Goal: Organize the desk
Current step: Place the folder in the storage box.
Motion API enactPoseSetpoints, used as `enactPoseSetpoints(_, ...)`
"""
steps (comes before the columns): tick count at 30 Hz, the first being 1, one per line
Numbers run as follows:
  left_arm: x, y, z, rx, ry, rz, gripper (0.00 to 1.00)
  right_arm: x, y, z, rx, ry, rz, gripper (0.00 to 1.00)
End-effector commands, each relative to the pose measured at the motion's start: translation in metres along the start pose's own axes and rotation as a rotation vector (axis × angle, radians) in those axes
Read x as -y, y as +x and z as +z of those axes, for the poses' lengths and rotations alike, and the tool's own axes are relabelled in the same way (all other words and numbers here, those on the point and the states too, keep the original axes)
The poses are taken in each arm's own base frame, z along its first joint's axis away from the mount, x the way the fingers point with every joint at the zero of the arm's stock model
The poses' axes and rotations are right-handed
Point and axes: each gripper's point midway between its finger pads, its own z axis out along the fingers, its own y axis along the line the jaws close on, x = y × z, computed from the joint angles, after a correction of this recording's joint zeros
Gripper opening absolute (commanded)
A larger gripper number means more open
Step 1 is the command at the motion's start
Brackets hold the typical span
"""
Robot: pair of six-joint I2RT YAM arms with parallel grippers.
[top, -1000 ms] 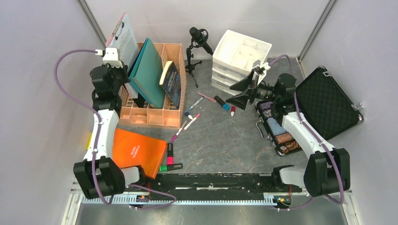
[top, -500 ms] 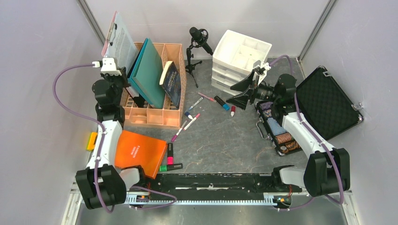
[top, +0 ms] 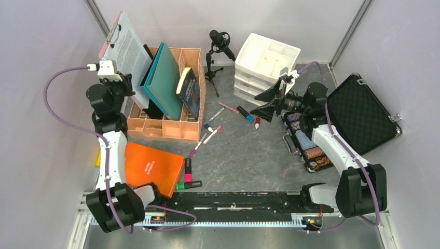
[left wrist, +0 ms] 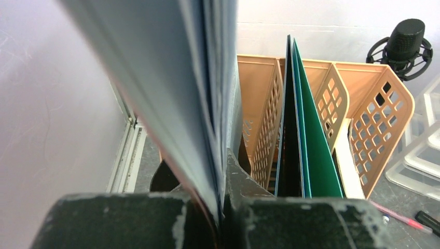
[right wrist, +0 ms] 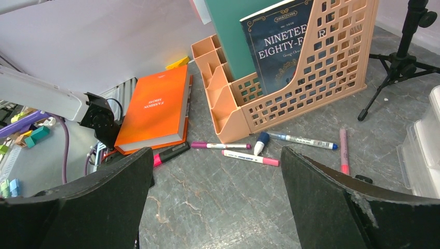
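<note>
My left gripper (top: 126, 87) is shut on the lower edge of a clipboard (top: 123, 47) with a printed sheet, holding it tilted above the left end of the orange file rack (top: 171, 127). In the left wrist view the clipboard (left wrist: 171, 78) runs up from between the jaws of the left gripper (left wrist: 224, 207), with the rack's slots (left wrist: 259, 98) beyond. A green folder (top: 163, 80) and a navy book (top: 191, 89) stand in the rack. My right gripper (top: 263, 104) hangs open over the desk (top: 244, 155); nothing lies between its fingers (right wrist: 104, 202). Markers (right wrist: 249, 157) lie loose by the rack.
An orange book (top: 153, 166) and highlighters (top: 188, 176) lie at the near left. A microphone on a tripod (top: 219, 41) and a white drawer unit (top: 264, 62) stand at the back. An open black case (top: 363, 111) sits at the right, beside a narrow tray of patterned items (top: 310, 148).
My left arm has moved slightly left, carrying the clipboard with it, still beside the green folder. The right arm has not moved.
</note>
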Motion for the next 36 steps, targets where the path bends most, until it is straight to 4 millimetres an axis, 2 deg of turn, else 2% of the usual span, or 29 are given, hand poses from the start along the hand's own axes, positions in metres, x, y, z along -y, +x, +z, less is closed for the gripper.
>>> enactPoseSetpoints(1,0.007,-0.016,0.0,0.081,0.049,-0.015,0.02,-0.003,-0.006,-0.001,0.017,-0.02,-0.032,0.98)
enactPoseSetpoints(9,0.01,0.015,0.006,0.088,0.082,-0.025,0.02,-0.003,-0.005,-0.002,0.018,-0.017,-0.033,0.98)
enactPoseSetpoints(12,0.017,0.027,0.005,0.099,0.123,-0.013,0.02,-0.001,-0.004,-0.002,0.016,-0.015,-0.029,0.98)
enactPoseSetpoints(17,0.013,0.045,0.013,0.091,0.116,-0.028,0.02,0.0,-0.003,-0.001,0.015,-0.014,-0.024,0.98)
enactPoseSetpoints(20,0.013,0.052,0.021,0.091,0.13,-0.048,0.02,0.0,-0.003,-0.001,0.015,-0.016,-0.021,0.98)
enactPoseSetpoints(28,0.013,0.056,0.038,0.105,0.109,-0.038,0.02,0.002,-0.002,-0.001,0.012,-0.015,-0.017,0.98)
enactPoseSetpoints(32,0.028,0.064,0.036,0.1,0.126,0.005,0.02,0.004,0.0,0.0,0.009,-0.016,-0.01,0.98)
enactPoseSetpoints(36,0.028,0.079,0.032,0.073,0.099,0.025,0.02,0.004,0.0,0.0,0.008,-0.018,-0.009,0.98)
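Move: The folder is still pinched in the left hand. It is bound for the free gap in the storage box, about 10 cm ahead of that hand, 6 cm to its right and 22 cm below. The black clipboard stands just left of that gap, the teal folders some 6 cm right of it, and the book another 8 cm farther right. From the right hand the gap lies roughly 39 cm left, 19 cm ahead and 16 cm below. The folder is lowered by the left hand about 10 cm towards the gap between the black clipboard and the teal folders. Late in the descent the hand pushes it nearly 4 cm forward, then shifts some 3 cm right, turning about 8 degrees clockwise. The fingers keep their pinch on its near edge. ##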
